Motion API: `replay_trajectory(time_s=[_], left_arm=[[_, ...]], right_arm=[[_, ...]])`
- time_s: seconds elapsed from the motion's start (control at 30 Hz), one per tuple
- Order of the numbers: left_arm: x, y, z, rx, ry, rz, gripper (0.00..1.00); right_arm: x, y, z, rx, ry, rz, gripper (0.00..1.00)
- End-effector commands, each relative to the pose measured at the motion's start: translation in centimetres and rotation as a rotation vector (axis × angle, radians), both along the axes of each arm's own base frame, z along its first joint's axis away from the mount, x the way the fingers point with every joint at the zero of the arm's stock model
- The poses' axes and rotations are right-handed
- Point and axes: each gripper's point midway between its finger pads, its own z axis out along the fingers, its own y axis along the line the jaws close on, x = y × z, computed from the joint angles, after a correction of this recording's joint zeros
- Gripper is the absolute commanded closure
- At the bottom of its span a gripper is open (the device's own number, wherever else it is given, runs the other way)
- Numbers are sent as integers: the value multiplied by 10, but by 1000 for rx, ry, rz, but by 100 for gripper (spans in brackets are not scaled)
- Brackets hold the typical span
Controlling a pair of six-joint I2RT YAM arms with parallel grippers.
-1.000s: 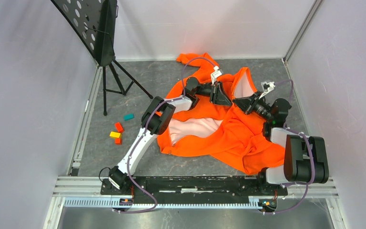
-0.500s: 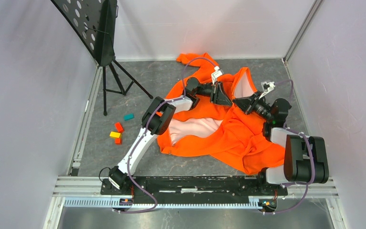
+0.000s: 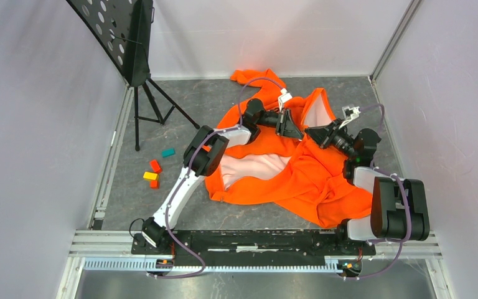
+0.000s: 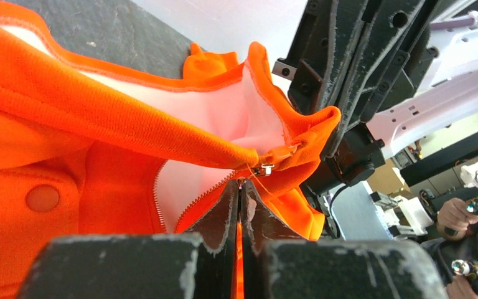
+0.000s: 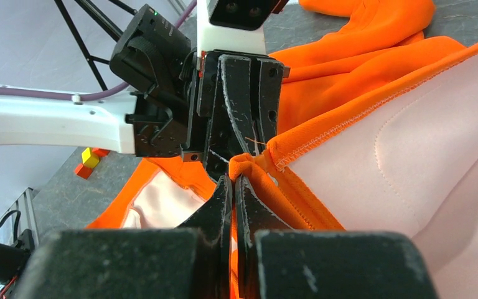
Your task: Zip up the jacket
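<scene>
The orange jacket (image 3: 311, 177) lies spread on the grey table, front open, pale lining (image 3: 255, 165) showing. Both grippers meet tip to tip at its upper front edge. My left gripper (image 3: 297, 129) is shut on the zipper edge; in the left wrist view a strip of orange shows between the closed fingers (image 4: 224, 215), and the metal slider (image 4: 262, 169) sits just beyond the tips, beside the zipper teeth (image 4: 190, 202). My right gripper (image 3: 310, 132) is shut on a fold of the orange front edge (image 5: 252, 167), facing the left gripper (image 5: 239, 93).
A black music stand (image 3: 134, 43) on a tripod stands at the back left. Small coloured blocks (image 3: 154, 171) and a teal block (image 3: 168, 152) lie left of the jacket. Walls enclose the table on three sides.
My left gripper has closed onto the jacket's zipper edge and its wrist has shifted slightly. The right gripper has kept its hold and its place.
</scene>
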Motion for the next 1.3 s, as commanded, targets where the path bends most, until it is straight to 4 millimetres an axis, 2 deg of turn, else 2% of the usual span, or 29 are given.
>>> replay_trajectory(time_s=[0.0, 0.13, 0.27, 0.4, 0.53, 0.63, 0.73, 0.87, 1.0, 1.13, 1.27], left_arm=[[5, -4, 10, 89, 10, 63, 98], [6, -5, 6, 188, 19, 123, 98], [11, 0, -16, 380, 76, 210, 98], [5, 15, -28, 530, 187, 268, 98], [6, 41, -27, 692, 136, 366, 98], [8, 53, -14, 732, 92, 422, 98], [2, 69, -12, 808, 57, 447, 98], [-11, 103, -24, 912, 15, 509, 98], [-22, 134, -23, 982, -44, 568, 98], [-37, 155, -28, 1044, -49, 571, 98], [-44, 185, -39, 1141, -74, 634, 98]], right_arm=[[3, 0, 50, 11, -194, -21, 100], [6, -6, 54, 27, -221, -74, 100], [10, -9, 71, 74, -268, -100, 100], [12, -19, 86, 88, -321, -149, 100], [7, -32, 98, 116, -365, -199, 100], [2, -37, 85, 102, -334, -239, 100], [1, -50, 70, 52, -293, -302, 100], [5, -87, 56, 24, -218, -471, 100], [6, -133, 27, -25, -71, -696, 100], [0, -159, 3, -42, 19, -825, 100], [-9, -183, -22, -74, 101, -938, 100]])
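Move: The zip's slider and pull tab are in the left fingers, with the slider barely 1 cm beyond their tips. The collar end they are bound for lies some 28 cm left of that hand, 8 cm back and 10 cm lower; the middle of the exposed pink lining is about 16 cm left, 10 cm back and again 10 cm down. From the right hand, which grips the hem corner, the slider is roughly 3 cm left and 2 cm back, slightly lower. The zip is drawn out between the two hands: the left keeps its pinch on the pull tab, tips its fingers steeply down, dips about 3 cm, then sweeps left and somewhat back towards the collar, some 14 cm. Still gripping the hem corner, the right first rises about 4 cm, then swings 14 cm right, sinking back and turning roughly 40 degrees clockwise. ##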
